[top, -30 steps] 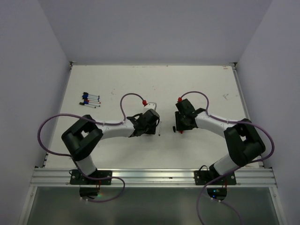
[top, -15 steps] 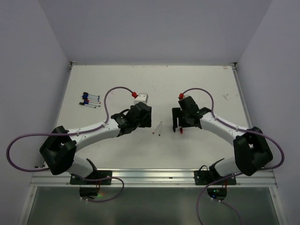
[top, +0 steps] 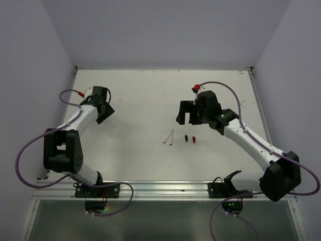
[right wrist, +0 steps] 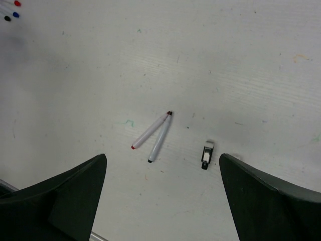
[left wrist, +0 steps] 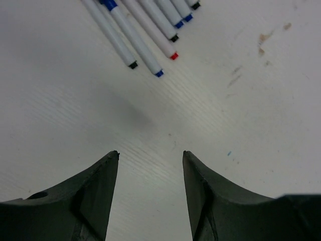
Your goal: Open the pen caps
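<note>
Two uncapped white pens (top: 169, 137) lie in a narrow V at the table's middle, also in the right wrist view as the pens (right wrist: 153, 135). Beside them rest a black pen cap (top: 185, 138) and a red pen cap (top: 193, 139); the right wrist view shows only the black cap (right wrist: 206, 154). My right gripper (top: 186, 118) (right wrist: 161, 156) hangs open and empty above and behind them. Several capped pens (left wrist: 143, 35) lie side by side just ahead of my left gripper (top: 104, 111) (left wrist: 150, 153), which is open, empty and hides them from the top camera.
Purple cables with red connectors (top: 196, 89) loop off both wrists. The table's left edge (top: 67, 108) runs close to the left gripper. A metal rail (top: 165, 189) with the arm bases lines the near edge. Faint pen marks (left wrist: 264, 42) stain the table.
The left arm has swung from the table's middle to the far left, leaving its pen beside the other. The right gripper has opened wide and drawn back, leaving the caps on the table.
</note>
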`<state>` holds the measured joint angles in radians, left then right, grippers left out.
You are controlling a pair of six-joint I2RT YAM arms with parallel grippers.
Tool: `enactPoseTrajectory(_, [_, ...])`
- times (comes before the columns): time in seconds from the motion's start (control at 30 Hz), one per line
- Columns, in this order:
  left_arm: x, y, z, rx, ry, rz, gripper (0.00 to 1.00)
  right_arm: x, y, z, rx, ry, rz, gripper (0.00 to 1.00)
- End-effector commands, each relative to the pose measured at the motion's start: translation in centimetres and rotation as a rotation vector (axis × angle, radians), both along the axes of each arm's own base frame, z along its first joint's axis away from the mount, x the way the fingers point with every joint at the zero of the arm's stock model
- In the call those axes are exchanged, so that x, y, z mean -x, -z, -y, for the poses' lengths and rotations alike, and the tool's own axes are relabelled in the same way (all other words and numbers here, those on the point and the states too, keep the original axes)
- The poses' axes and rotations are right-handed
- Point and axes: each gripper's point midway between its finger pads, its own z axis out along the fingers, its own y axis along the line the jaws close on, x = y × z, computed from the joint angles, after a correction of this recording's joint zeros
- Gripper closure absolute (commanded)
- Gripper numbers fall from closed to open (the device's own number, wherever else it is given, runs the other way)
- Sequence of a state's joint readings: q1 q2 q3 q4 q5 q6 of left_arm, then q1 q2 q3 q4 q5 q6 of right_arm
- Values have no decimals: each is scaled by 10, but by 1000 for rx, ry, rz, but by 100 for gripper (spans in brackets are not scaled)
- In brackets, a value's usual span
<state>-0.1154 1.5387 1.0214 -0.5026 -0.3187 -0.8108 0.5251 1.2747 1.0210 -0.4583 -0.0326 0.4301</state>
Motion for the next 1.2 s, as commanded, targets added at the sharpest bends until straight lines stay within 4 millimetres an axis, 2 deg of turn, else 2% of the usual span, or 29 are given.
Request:
enactPoseTrajectory(0.0, [6, 12, -23, 90, -147, -57, 43, 2, -6, -14, -55, -36, -35, 2])
enactPoseTrajectory(0.03, [9, 17, -28, 99, -172, -73, 44, 1, -5, -13, -49, -33, -37, 1])
enactPoseTrajectory(0.07, [10, 18, -44, 99, -230, -72, 45, 0, -3, -11, -35, -25, -34, 2])
enactPoseTrajectory(0.17, [6, 20, -64, 86, -311, -66, 46, 0, -1, -7, -12, -29, -19, 1])
enactPoseTrajectory(0.37, [-13, 18, -82, 73, -375, -61, 47, -1, -1, -8, 7, -64, -4, 2])
enactPoseTrajectory(0.53, [-27, 28, -85, 87, -402, -87, 47, -1, 0, -11, -1, -83, -10, 2])
enactPoseTrajectory(0.73, [-31, 44, -87, 97, -443, -151, 46, -1, -1, -10, -3, -75, -1, 2])
enactPoseTrajectory(0.93, [-38, 47, -89, 94, -450, -157, 47, -2, 0, -10, -4, -69, 3, 1])
enactPoseTrajectory(1.17, [-36, 47, -91, 80, -453, -175, 47, -2, 0, -8, -3, -60, 5, 1])
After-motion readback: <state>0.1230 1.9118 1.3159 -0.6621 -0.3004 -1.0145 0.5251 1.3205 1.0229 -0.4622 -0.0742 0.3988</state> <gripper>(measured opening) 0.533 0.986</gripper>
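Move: The nearest black pen of the row, which I'm going for, has its middle about 7 cm ahead of my left hand, 11 cm to its left and 7 cm below. The blue pen lies a good 1 cm farther out than that black pen and 1 cm to its right, and the red pen about 3 cm farther out and 2 cm to its right. From my right hand the black pen is roughly 13 cm ahead, 48 cm left and 16 cm below. I swing my left hand left about 8 cm towards the pen row, sinking as I go and turning some 25 degrees counter-clockwise, then reach forward about 5 cm and sink a little more, slowing to a hover by the capless end of the nearest black pen. My fingers stay half open and touch nothing yet. ##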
